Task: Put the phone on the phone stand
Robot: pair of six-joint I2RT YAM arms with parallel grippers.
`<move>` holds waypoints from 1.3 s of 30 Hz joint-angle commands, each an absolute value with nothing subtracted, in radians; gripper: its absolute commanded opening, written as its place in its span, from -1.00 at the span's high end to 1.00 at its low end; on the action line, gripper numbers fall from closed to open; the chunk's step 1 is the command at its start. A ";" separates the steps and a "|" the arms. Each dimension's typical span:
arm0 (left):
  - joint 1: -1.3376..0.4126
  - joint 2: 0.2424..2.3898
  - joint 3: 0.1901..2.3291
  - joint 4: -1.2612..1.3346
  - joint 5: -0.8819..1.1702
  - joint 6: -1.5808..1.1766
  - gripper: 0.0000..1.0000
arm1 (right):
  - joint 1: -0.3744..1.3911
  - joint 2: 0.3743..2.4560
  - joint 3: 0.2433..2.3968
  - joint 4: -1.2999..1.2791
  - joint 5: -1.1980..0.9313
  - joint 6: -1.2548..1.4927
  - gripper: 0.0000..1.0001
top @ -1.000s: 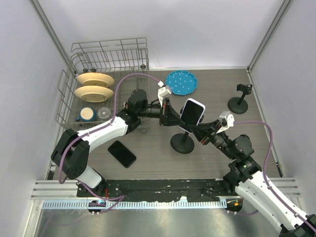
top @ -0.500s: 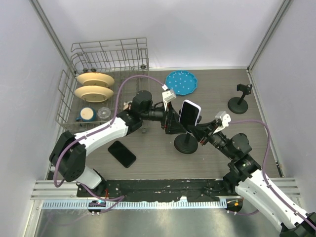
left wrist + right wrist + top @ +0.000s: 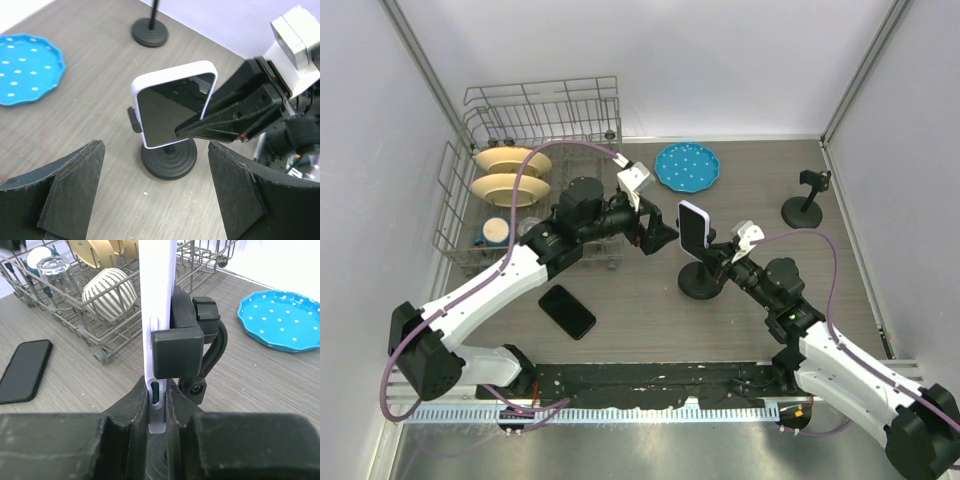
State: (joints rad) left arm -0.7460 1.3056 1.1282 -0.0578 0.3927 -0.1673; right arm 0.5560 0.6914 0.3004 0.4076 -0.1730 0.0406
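Observation:
A white-cased phone stands upright in the clamp of a black phone stand, whose round base rests mid-table. My right gripper is shut on the phone's lower edge, one finger on each face. In the left wrist view the phone's dark screen faces me above the stand's base. My left gripper hangs open just left of the phone, apart from it, with nothing between its fingers.
A black phone lies flat at the near left. A wire dish rack with plates and cups fills the back left. A blue dotted plate sits at the back. A second small stand is at the right.
My left gripper has opened, let go beside the phone and drawn back to the left. The phone now stands more upright, and the right gripper stays shut on it.

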 commanded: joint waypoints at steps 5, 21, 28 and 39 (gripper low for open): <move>-0.744 1.209 1.094 -0.026 0.126 -0.143 -0.78 | 0.557 0.854 0.204 1.072 -0.118 -0.087 0.99; -0.742 1.170 1.097 -0.015 0.155 -0.184 -0.77 | 0.568 0.640 0.074 0.867 -0.071 -0.005 0.22; -0.744 1.152 1.101 -0.015 0.176 -0.193 -0.78 | 0.586 0.516 0.083 0.635 0.038 0.104 -0.23; -0.744 1.111 1.106 -0.006 0.225 -0.213 -0.79 | 0.603 0.386 0.403 -0.066 0.066 0.351 -0.72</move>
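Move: The right hand is already pinching the phone by its low edge; the phone stand's head, with a jaw already at the phone's edge, lies about 5 cm ahead of the hand, 1 cm to its left and 3 cm higher. The blue plate is roughly 38 cm ahead and 7 cm left, the second stand some 26 cm ahead and 23 cm right, both lower. From the empty left hand, the stand's head lies about 9 cm right, 2 cm ahead and slightly lower. Keep the right gripper's pinch and swing the phone's lower end down about 3.5 cm and a little forward, then draw it back and to the right at the stand's head. Now open wide to let go, backing off right and up with a slight clockwise turn. Meanwhile take the open left gripper some 5 cm away from the phone, left and up, turning counter-clockwise. ##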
